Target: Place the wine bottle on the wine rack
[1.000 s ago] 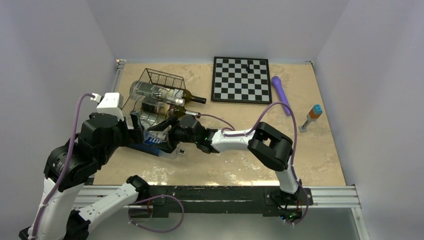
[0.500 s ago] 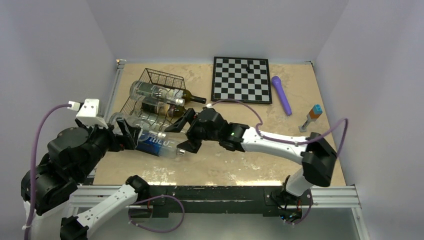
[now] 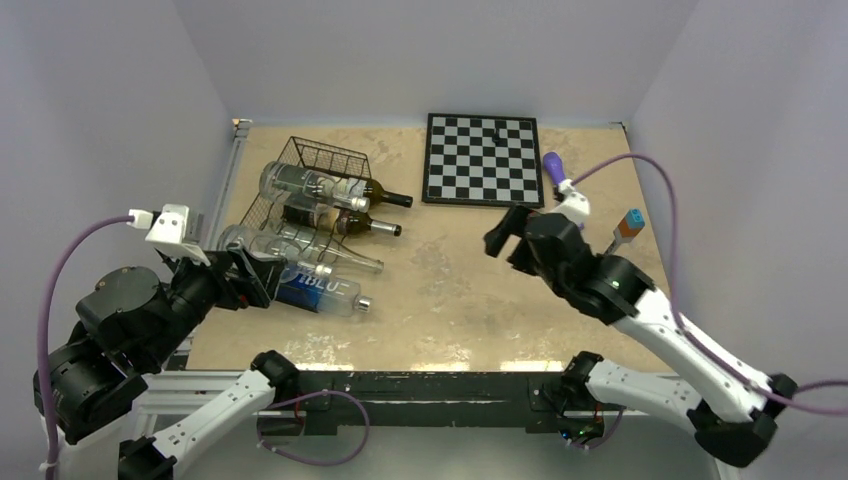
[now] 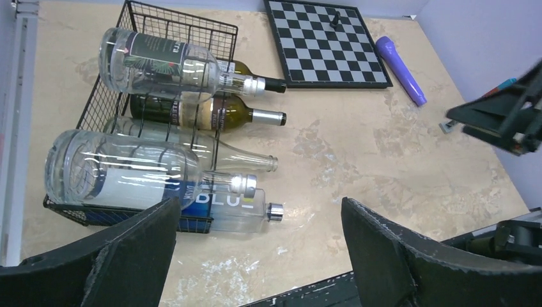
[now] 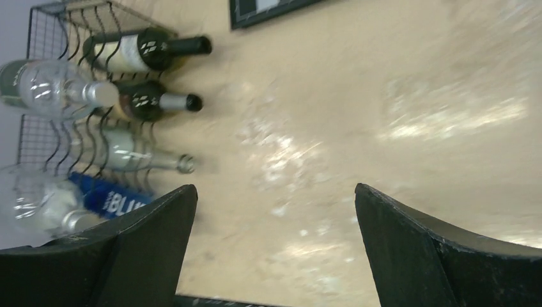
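The black wire wine rack (image 3: 325, 158) stands at the table's left and holds several bottles lying side by side. A clear wine bottle with a blue label (image 3: 318, 293) lies at the rack's near end, its capped neck sticking out to the right; nothing grips it. My left gripper (image 3: 258, 280) hovers open just left of that bottle, which also shows beyond the jaws in the left wrist view (image 4: 220, 203). My right gripper (image 3: 505, 235) is open over the bare middle-right of the table, far from the rack (image 5: 45, 134).
A black-and-white chessboard (image 3: 483, 160) with one dark piece lies at the back. A purple cylinder (image 3: 563, 188) and a small orange-and-blue object (image 3: 627, 230) lie at the right. Grey walls close in three sides.
Both grippers have let go of the blue-label bottle, the right one swinging far right, the left one staying close by. The bottle has stayed at the rack's near end.
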You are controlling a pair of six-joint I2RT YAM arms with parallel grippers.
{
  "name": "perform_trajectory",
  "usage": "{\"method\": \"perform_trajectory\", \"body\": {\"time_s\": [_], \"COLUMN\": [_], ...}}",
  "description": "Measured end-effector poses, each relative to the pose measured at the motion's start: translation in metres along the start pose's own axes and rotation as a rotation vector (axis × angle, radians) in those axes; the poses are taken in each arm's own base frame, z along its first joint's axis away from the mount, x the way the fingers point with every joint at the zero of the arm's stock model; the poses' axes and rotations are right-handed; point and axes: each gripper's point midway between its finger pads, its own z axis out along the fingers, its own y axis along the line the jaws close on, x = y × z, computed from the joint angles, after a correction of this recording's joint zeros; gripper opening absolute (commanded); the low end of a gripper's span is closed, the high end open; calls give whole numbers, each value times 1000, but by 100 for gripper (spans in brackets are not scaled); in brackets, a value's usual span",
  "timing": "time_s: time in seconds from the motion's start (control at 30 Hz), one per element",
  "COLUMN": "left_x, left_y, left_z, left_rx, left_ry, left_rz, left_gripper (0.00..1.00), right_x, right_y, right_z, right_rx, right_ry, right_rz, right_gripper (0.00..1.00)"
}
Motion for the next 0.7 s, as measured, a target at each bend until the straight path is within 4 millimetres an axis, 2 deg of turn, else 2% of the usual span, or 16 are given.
{"method": "perform_trajectory", "body": {"time_s": [0.1, 0.27, 0.37, 0.53, 0.7], "left_x": [3, 10, 17, 27, 24], "left_y": [0, 6, 11, 17, 21], "left_z": [-2, -14, -18, -23, -35], "left_rx": [-1, -8, -25, -53, -64], "left_ry": [7, 6, 22, 62, 51], "left_rz": [-22, -66, -83, -91, -106], "left_gripper": [99, 99, 99, 99, 99], "right_x": [-38, -76, -91, -106, -117], "right_y": [-36, -83, -96, -110, -119], "right_z": [-36, -92, -120, -155, -185], "right_rx": [38, 102, 121, 130, 112], "right_ry": [-150, -298, -343, -374, -407], "right_rz": [-125, -248, -289, -318, -304], "right_gripper": [99, 99, 99, 99, 99]}}
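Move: The near clear bottle already lies on top of the wine rack, about 12 cm ahead of the left hand, 8 cm to its left and some 21 cm below. From the right hand it is about level ahead, some 49 cm to the left and 7 cm lower. From the left hand, the blue bottle under it is about 6 cm ahead, 3 cm left and 32 cm below; the far clear bottle is roughly 28 cm straight ahead, 21 cm below. With the near clear bottle left untouched on the rack, the wide-open right hand keeps swinging away from it, about 20 cm right, rising some 11 cm and drawing back 9 cm, slowing as it goes; its fingers tip up and its left side rolls down, some 30 degrees in all. The open left hand eases back about 3.5 cm and a little to the left, sinking slightly, over the table's near left part. ##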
